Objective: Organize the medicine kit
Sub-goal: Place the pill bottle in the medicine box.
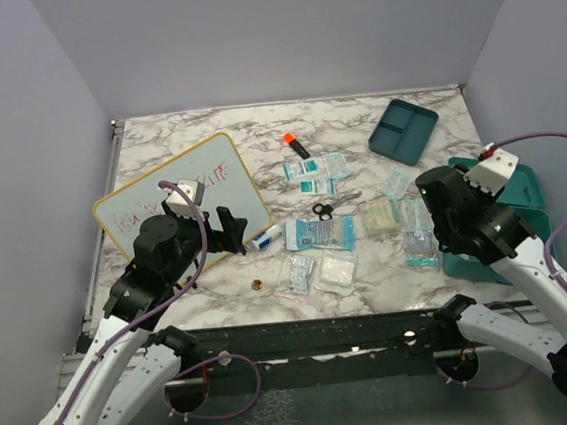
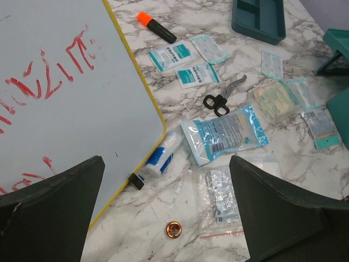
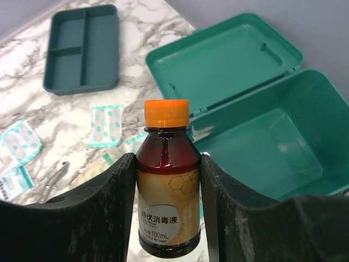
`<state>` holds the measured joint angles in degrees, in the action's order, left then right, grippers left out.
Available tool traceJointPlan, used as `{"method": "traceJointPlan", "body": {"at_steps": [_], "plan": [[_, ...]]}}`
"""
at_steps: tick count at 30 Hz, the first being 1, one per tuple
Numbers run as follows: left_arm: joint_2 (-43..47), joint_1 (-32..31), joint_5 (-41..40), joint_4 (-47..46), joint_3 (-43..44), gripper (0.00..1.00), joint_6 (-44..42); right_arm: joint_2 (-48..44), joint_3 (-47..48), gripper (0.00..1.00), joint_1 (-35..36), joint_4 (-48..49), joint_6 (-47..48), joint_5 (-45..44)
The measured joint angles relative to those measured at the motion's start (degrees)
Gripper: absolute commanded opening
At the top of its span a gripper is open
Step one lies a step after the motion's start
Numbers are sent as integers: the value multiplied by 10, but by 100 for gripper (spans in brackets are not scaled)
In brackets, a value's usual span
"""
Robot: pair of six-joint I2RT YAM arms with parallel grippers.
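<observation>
The medicine kit is a teal case (image 3: 262,147) lying open at the table's right edge, its lid (image 3: 229,60) folded back; in the top view the case (image 1: 528,187) is partly hidden by my right arm. Its divided tray insert (image 1: 403,127) sits apart at the back right. My right gripper (image 3: 167,164) is shut on a brown bottle (image 3: 166,185) with an orange cap, held upright just left of the open case. My left gripper (image 2: 166,164) hangs open above the marble by the whiteboard's corner, holding nothing.
A yellow-framed whiteboard (image 1: 177,198) covers the left of the table. Scattered mid-table lie an orange marker (image 2: 157,27), black scissors (image 2: 221,98), a large blue-white packet (image 2: 223,134), a white-blue tube (image 2: 161,155), a small copper disc (image 2: 174,230) and several gauze and plaster packets (image 1: 315,169).
</observation>
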<state>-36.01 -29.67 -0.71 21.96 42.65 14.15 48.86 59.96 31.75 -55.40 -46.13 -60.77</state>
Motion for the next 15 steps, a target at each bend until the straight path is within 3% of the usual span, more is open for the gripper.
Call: {"method": "traceJointPlan", "body": {"at_steps": [6, 15], "plan": [[13, -10, -2, 0, 0, 99, -1, -4, -33, 15, 0, -69, -83, -15], [25, -15, -4, 0, 0, 99, -1, 4, -60, 15, -31, -105, -126, -33]]}}
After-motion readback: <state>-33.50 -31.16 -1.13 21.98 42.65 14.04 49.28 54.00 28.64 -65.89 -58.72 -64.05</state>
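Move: The right hand already holds the brown, orange-capped pill bottle. The open medicine box lies about 16 cm to its right, 2 cm ahead and some 20 cm below; the box's lid is 13 cm farther out than the box. A clear packet with a teal strip lies about 8 cm ahead, directly in line and 25 cm down, with the gauze pad roughly 15 cm ahead and 8 cm left. From the left hand the box is some 56 cm right and 2 cm ahead. Downward first, by about 4.5 cm, the right hand also swings back and to the right some 3 cm each way, bringing the gripped pill bottle nearer the open medicine box. It slows along the way while the wrist turns clockwise about 10 degrees and dips slightly. The fingers keep their hold around the bottle, which is still clear of the box. ##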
